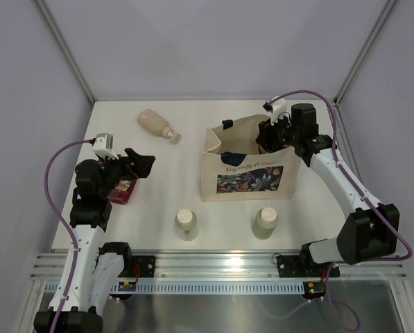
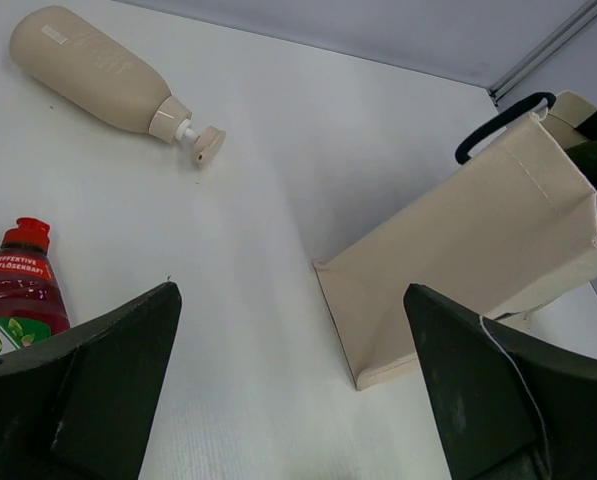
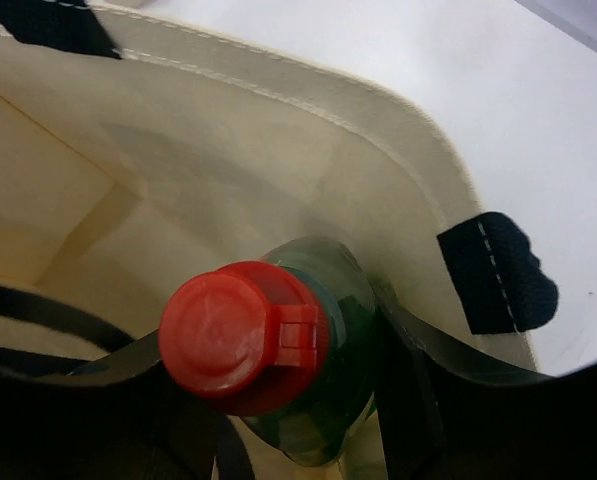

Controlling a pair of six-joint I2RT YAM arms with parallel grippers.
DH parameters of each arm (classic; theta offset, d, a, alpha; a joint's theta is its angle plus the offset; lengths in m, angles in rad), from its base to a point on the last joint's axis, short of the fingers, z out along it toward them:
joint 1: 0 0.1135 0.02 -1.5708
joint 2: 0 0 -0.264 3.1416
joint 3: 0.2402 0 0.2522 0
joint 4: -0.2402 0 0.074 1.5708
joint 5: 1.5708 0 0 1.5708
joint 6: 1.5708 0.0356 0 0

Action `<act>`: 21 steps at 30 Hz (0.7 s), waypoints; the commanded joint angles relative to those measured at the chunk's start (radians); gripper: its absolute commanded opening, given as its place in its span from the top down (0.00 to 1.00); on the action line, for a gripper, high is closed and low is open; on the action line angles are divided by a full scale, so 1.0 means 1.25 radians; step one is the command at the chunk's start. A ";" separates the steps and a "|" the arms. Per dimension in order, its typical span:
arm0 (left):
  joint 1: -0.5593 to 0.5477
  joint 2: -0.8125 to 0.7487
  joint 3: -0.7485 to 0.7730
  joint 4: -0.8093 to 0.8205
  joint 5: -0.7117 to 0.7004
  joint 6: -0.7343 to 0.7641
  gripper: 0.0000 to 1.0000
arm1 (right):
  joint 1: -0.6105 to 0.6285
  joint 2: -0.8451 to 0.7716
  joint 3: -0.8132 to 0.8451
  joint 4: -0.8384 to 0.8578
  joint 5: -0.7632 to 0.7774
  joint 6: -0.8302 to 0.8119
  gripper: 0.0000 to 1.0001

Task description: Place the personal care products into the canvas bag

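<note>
The cream canvas bag (image 1: 247, 173) with a floral panel stands upright at centre right. My right gripper (image 1: 270, 137) is over its far right corner, shut on the green bottle (image 3: 328, 380), whose red cap points at the camera inside the bag's mouth (image 3: 228, 150). My left gripper (image 1: 141, 165) is open and empty above the table, beside a red squeeze bottle (image 1: 123, 189). The beige pump bottle (image 1: 155, 125) lies at the back left. Two pale cylinders (image 1: 186, 224) (image 1: 265, 223) stand near the front. A second red bottle is not in view.
In the left wrist view the pump bottle (image 2: 98, 70) lies far left, the red bottle (image 2: 18, 285) lies beside the left finger, and the bag's side (image 2: 478, 250) is to the right. Navy handles (image 3: 498, 272) hang at the bag's rim. A metal rail (image 1: 213, 267) runs along the front edge.
</note>
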 commanded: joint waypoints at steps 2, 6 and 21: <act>-0.001 0.008 -0.010 0.039 0.052 -0.006 0.01 | 0.004 0.043 -0.020 0.075 0.072 -0.039 1.00; -0.001 0.014 -0.007 0.036 0.070 -0.007 0.01 | 0.007 0.058 -0.042 0.078 0.067 -0.032 0.90; -0.004 0.011 0.007 0.012 0.170 -0.037 0.01 | 0.007 -0.015 0.042 -0.075 -0.059 0.042 0.17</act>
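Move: The right hand already has the green bottle inside the canvas bag, near the far right part of its mouth; the bag's middle lies about 5 cm to the left, 3 cm back and 10 cm below. A pale green bottle stands some 26 cm back, level sideways and 14 cm lower; its twin is as far back and 26 cm to the left. From the left hand, the bag lies about 36 cm right, 8 cm ahead and 12 cm below. Down about 3.5 cm and slightly forward, the right hand lowers the green bottle deeper into the canvas bag, then backs up 2 cm or so while its fingers open wider and let go of the bottle. The empty left hand, fingers still wide open, drifts about 2 cm right towards the bag, turning slightly clockwise. ##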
